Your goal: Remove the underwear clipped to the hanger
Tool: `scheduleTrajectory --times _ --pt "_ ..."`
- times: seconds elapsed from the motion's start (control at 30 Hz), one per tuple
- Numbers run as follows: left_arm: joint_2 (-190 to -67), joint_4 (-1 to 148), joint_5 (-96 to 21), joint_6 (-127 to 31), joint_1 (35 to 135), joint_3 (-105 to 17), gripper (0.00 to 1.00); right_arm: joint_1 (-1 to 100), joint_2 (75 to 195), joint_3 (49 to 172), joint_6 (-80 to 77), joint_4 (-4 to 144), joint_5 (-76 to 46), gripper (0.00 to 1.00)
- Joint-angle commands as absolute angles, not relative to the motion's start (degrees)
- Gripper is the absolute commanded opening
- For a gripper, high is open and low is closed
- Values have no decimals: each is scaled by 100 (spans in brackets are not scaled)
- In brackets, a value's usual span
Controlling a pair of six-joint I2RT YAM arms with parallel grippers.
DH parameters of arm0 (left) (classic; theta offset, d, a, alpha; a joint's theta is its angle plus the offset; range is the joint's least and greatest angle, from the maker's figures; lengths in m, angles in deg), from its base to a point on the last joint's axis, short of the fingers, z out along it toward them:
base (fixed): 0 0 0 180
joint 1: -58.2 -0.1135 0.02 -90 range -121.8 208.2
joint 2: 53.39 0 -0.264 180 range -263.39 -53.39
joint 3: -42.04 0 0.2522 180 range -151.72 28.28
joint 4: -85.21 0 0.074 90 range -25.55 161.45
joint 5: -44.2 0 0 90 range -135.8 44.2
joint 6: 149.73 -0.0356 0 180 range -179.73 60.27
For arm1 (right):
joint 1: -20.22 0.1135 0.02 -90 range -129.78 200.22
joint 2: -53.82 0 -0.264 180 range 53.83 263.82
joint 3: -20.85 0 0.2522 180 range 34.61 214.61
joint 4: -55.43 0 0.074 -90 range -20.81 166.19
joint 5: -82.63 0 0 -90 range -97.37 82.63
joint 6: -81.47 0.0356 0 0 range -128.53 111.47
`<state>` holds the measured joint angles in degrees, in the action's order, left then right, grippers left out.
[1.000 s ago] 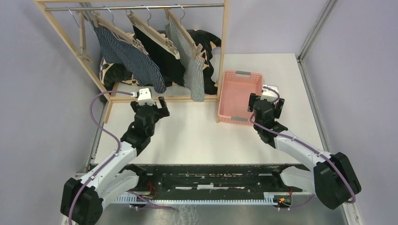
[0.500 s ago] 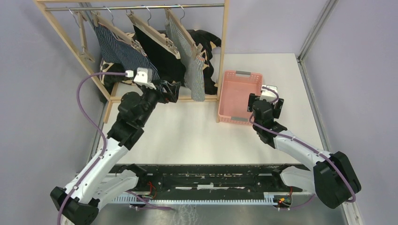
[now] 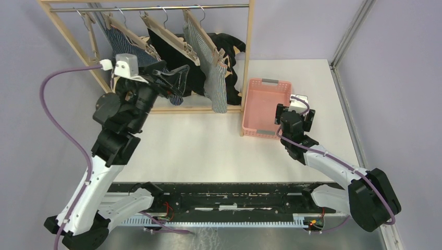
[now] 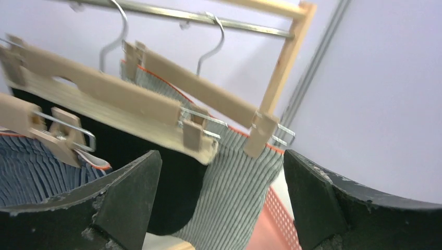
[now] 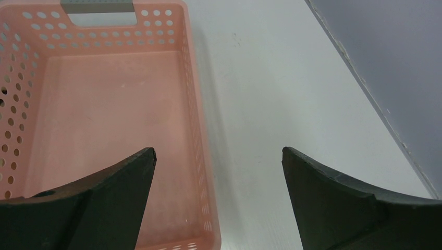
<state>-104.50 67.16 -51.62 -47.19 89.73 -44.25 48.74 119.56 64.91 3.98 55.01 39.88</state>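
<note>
Three pieces of underwear hang clipped to wooden hangers (image 3: pixel 169 35) on the rail: a navy striped one (image 3: pixel 119 42), a black one (image 3: pixel 182 65) and a grey pinstriped one (image 3: pixel 215 83). My left gripper (image 3: pixel 181 78) is raised in front of the navy and black pieces, open and holding nothing. In the left wrist view the left gripper (image 4: pixel 220 159) frames the black underwear (image 4: pixel 172 192) and the grey pinstriped one (image 4: pixel 237 182); the navy one (image 4: pixel 26 169) is at the left edge. My right gripper (image 5: pixel 219 152) stands open over the pink basket's right rim (image 5: pixel 194 114).
The wooden rack frame (image 3: pixel 249 52) stands at the back left of the white table, with a black cushion with cream marks (image 3: pixel 229 44) behind the clothes. The pink basket (image 3: pixel 263 104) sits right of the rack. Grey walls close in both sides.
My left arm has lifted from low over the table up and back to the hanging underwear, its gripper now among the navy and black pieces. The right arm has not moved.
</note>
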Motion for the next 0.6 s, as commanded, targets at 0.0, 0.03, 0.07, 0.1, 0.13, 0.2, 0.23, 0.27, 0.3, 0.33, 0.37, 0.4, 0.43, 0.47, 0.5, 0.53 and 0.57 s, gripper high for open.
scheduleTrajectory --times 0.0,0.03,0.07,0.1,0.13,0.2,0.23,0.27,0.3,0.33,0.37,0.4,0.43,0.47,0.5,0.53,0.57 --pt "-10552 6203 -5930 -4994 8985 -5347 93 4920 11979 6712 360 5266 4112 100" --pt "-10662 5957 -6263 -5095 8984 -5617 93 4927 11996 6724 367 5274 4088 100" --pt "-10812 5778 -6566 -5250 8984 -5943 92 4925 12011 6737 376 5283 4069 100" --pt "-11020 5530 -6883 -5384 8984 -6328 93 4932 12025 6750 377 5299 4044 100" --pt "-11242 5268 -7157 -5527 8984 -6703 94 4945 12041 6763 385 5310 4015 100" --pt "-11801 4735 -7616 -5785 8976 -7517 92 4953 12055 6795 394 5326 3988 100" --pt "-12059 4466 -7774 -5900 8975 -7962 91 4965 12060 6792 395 5334 3976 100" --pt "-12310 4231 -7839 -5982 8975 -8395 90 4966 12055 6799 401 5344 3974 100" --pt "-12625 3999 -7848 -6112 8975 -8768 90 4970 12047 6798 403 5353 3974 100" --pt "-12843 3797 -7849 -6205 8973 -9172 90 4977 12028 6799 399 5366 3967 100" --pt "-13081 3543 -7851 -6284 8956 -9576 90 4981 12011 6805 394 5382 3966 100" --pt "-13305 3286 -7848 -6347 8920 -10000 90 4982 11991 6807 397 5400 3961 100" --pt "-13545 2977 -7849 -6372 8873 -10459 90 4977 11965 6805 400 5413 3957 100" --pt "-13744 2701 -7827 -6365 8756 -10961 92 4983 11936 6801 403 5413 3950 100" --pt "-13893 2483 -7635 -6274 8538 -11218 93 4983 11919 6798 408 5416 3944 100" --pt "-13985 2301 -7181 -6093 8201 -11340 93 4982 11905 6797 416 5416 3933 100" --pt "-14018 2180 -6591 -5861 7713 -11317 93 4986 11908 6804 420 5416 3919 100"
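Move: The black underwear's hanger is roughly 14 cm ahead of the left hand, hardly to either side, its bar about 7 cm higher. The navy-striped underwear's hanger hangs some 12 cm to the left of it, level with it, and the grey-striped one about 10 cm to its right. The rail crosses about 17 cm ahead of the hand and 14 cm above. From the right hand, the black one's hanger is some 48 cm left, 8 cm ahead and 42 cm up. Upward first and leftward with it, the left hand climbs about 12 cm to near rail height in front of the hangers, swinging some 30 degrees counter-clockwise so that its fingers face nearly straight at the rack. As the climb levels off it pushes about 6 cm forward, towards the rail and the black underwear's hanger, fingers kept wide open and closing on nothing. ##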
